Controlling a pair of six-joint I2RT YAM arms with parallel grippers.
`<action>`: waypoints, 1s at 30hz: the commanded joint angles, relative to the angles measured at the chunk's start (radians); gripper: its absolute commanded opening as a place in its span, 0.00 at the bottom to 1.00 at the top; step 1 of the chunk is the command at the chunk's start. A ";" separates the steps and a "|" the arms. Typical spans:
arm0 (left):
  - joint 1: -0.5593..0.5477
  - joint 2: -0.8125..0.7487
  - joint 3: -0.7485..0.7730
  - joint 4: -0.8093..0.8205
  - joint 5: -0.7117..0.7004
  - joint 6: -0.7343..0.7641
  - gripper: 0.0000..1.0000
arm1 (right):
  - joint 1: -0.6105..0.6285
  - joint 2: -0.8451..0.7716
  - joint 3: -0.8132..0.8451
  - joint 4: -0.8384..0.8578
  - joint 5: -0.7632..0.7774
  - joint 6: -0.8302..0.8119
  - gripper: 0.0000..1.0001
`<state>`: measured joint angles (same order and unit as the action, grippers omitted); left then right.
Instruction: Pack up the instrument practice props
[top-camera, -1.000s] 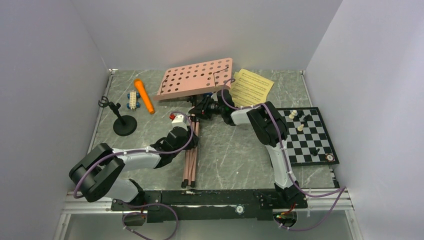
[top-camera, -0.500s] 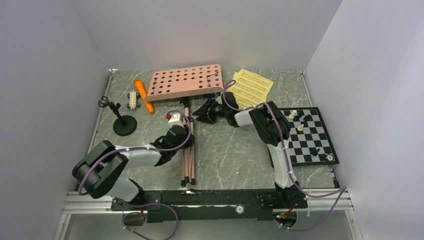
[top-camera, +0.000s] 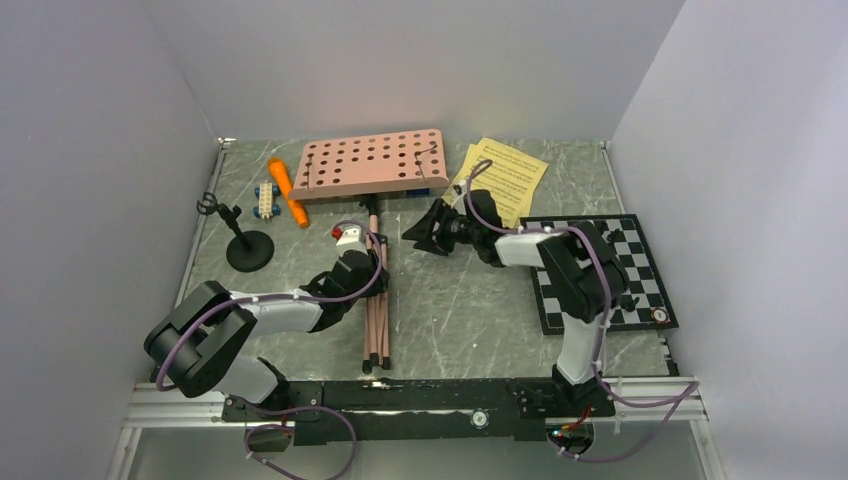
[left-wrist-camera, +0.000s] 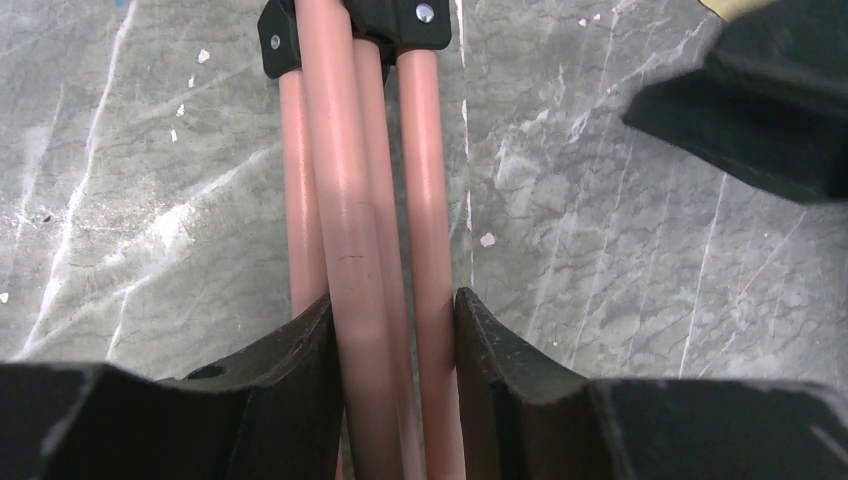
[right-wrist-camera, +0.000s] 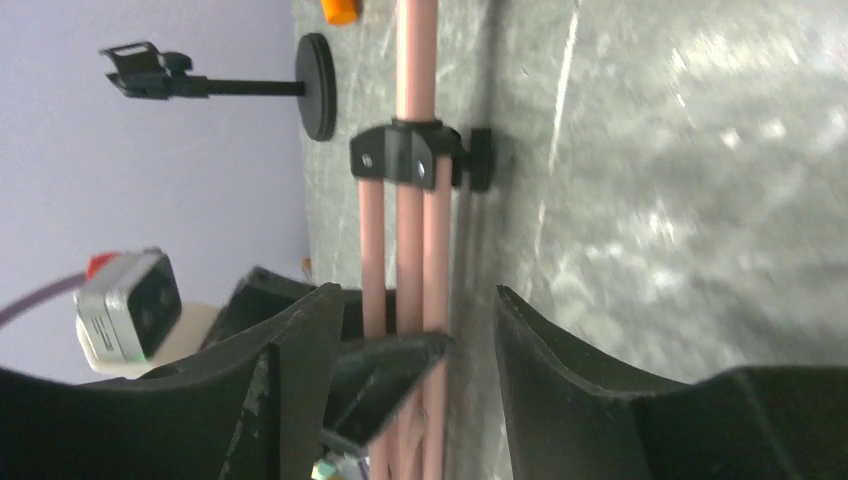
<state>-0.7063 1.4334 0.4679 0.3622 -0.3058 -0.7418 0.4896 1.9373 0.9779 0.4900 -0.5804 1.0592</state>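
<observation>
The pink music stand (top-camera: 370, 165) lies on the table, its hole-punched desk at the back and its folded tripod legs (top-camera: 376, 320) running toward me. My left gripper (top-camera: 366, 268) is shut on those legs (left-wrist-camera: 350, 200), the pink tubes pinched between both fingers (left-wrist-camera: 300, 350). My right gripper (top-camera: 420, 232) stands open just right of the stand's pole, holding nothing; its wrist view shows the legs (right-wrist-camera: 410, 230) beyond its jaws. Yellow sheet-music pages (top-camera: 505, 172) lie at the back right. The orange microphone (top-camera: 287, 190) and the black mic stand (top-camera: 247, 245) are at the left.
A black-and-white chessboard (top-camera: 640, 290) with a few pieces sits at the right, partly under my right arm. Small blue-and-white toy blocks (top-camera: 265, 198) lie beside the microphone. White walls close in the table on three sides.
The stand's pink desk has turned slightly and shifted left. My right gripper has opened and drawn back to the right. The left gripper has kept its hold.
</observation>
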 joint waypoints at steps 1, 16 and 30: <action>0.010 -0.002 0.023 -0.035 -0.075 0.088 0.00 | -0.005 -0.175 -0.115 -0.149 0.102 -0.160 0.61; -0.010 -0.017 0.114 -0.048 0.120 0.186 0.05 | 0.232 -0.862 -0.361 -0.559 0.750 -0.536 0.61; -0.070 -0.247 0.144 -0.244 0.040 0.136 0.98 | 0.233 -0.998 -0.351 -0.637 0.766 -0.541 0.64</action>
<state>-0.7731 1.3308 0.5678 0.1108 -0.2256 -0.6144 0.7223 0.9852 0.5785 -0.1299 0.1543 0.5472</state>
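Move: The left hand already grips the music stand's folded legs. The leg collar is about 9 cm straight ahead of it, the pink panel some 22 cm ahead and 2 cm left, and the orange microphone about 18 cm ahead and 18 cm left. The right hand is empty, with the collar some 7 cm to its left, level fore and aft and around 4 cm lower. The sheet music is about 12 cm ahead of that hand and 18 cm right. The left hand lets go of the pink legs: it first keeps its grip almost in place, rolling slightly, then opens wide late as it eases about 4 cm back, right and up, turning a little clockwise. Meanwhile the right hand, still open, withdraws some 17 cm right and back from the collar, rising, then sinking partway, its fingers tipping down and swinging forward. ##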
